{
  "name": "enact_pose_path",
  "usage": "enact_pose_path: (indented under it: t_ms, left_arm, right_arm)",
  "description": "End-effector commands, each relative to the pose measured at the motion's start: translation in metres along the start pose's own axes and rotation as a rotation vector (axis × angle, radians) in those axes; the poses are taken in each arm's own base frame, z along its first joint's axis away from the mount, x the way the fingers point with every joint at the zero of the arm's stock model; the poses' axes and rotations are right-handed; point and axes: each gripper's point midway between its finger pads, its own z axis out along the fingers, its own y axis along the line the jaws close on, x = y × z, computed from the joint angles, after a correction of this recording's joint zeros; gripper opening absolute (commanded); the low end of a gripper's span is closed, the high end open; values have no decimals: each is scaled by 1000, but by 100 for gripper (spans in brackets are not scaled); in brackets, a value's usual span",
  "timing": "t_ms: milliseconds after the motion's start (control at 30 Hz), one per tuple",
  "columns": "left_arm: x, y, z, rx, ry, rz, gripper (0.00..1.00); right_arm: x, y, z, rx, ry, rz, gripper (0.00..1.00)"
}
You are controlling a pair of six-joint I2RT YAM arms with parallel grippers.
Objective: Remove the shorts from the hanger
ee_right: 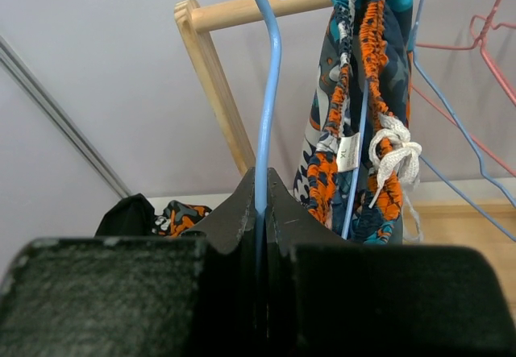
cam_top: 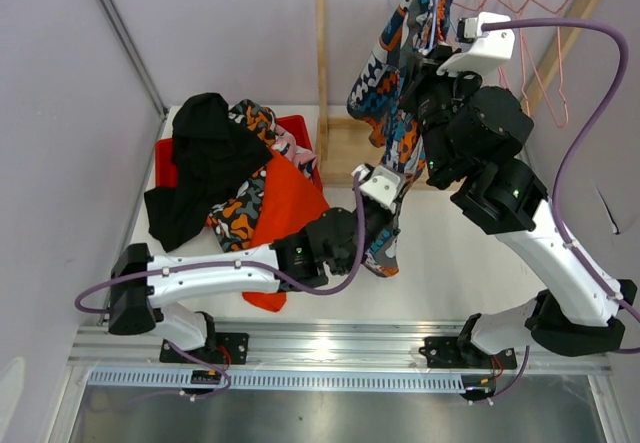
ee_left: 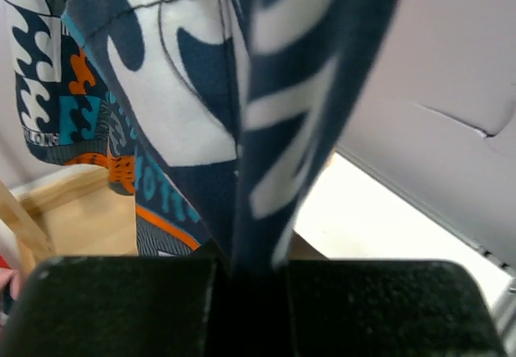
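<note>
Blue shorts [cam_top: 385,83] with an orange-white print hang from a blue wire hanger [ee_right: 268,91] on the wooden rail. My right gripper [ee_right: 262,204] is shut on the hanger's wire, high beside the shorts' waistband [ee_right: 363,91]. In the top view that gripper [cam_top: 432,73] sits against the fabric. My left gripper [ee_left: 250,272] is shut on the lower hem of the shorts [ee_left: 274,131], with a dark blue and white fold pinched between its pads. From above, the left gripper [cam_top: 388,213] is low, under the hanging fabric.
A red bin [cam_top: 300,128] at the left holds a heap: black shorts [cam_top: 205,153], plain orange shorts [cam_top: 290,198], blotched shorts [cam_top: 240,208] and a pink pair [cam_top: 285,141]. The wooden rack's post [cam_top: 322,63] stands close. Empty pink hangers [cam_top: 520,23] hang at the right.
</note>
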Motion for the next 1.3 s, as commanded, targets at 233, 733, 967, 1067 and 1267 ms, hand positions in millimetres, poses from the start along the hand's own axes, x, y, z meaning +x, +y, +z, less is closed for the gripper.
enact_pose_path:
  t_ms: [233, 733, 967, 1067, 1267]
  left_arm:
    - [41, -35, -117, 51, 80, -164, 0]
    - [105, -60, -166, 74, 222, -127, 0]
    - [38, 56, -51, -141, 94, -27, 0]
    - [-3, 114, -9, -246, 55, 15, 0]
    - [-83, 220, 29, -419, 12, 47, 0]
  right_arm:
    - [-61, -20, 18, 33, -129, 59, 0]
    - [-60, -20, 16, 9, -83, 97, 0]
    - [-31, 7, -62, -105, 63, 160, 0]
    - [-21, 8, -95, -119, 128, 169, 0]
    - [-13, -4, -142, -88, 218, 164, 0]
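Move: My left fingers are already shut on a leg of the patterned shorts. Their waistband is roughly 15 cm ahead, 5 to the right and 20 above. The red bin lies about 28 cm ahead, 38 to the left and 33 below, and the orange shorts about 10 ahead, 25 left and 36 below. From my right hand, still gripping the blue hanger, the waistband is some 12 cm ahead, 5 to the right and 3 above. Keeping my pinch on the patterned leg, I drag my left hand back about 15 cm, then down, drifting left, to strip the shorts off. Next it sweeps forward nearly 30 cm, rising and going left towards the red bin while swinging counter-clockwise. My right hand keeps the blue hanger, rolls its left side down as it edges forward and down, then draws back some 15 cm, undoing the roll and turning counter-clockwise. ##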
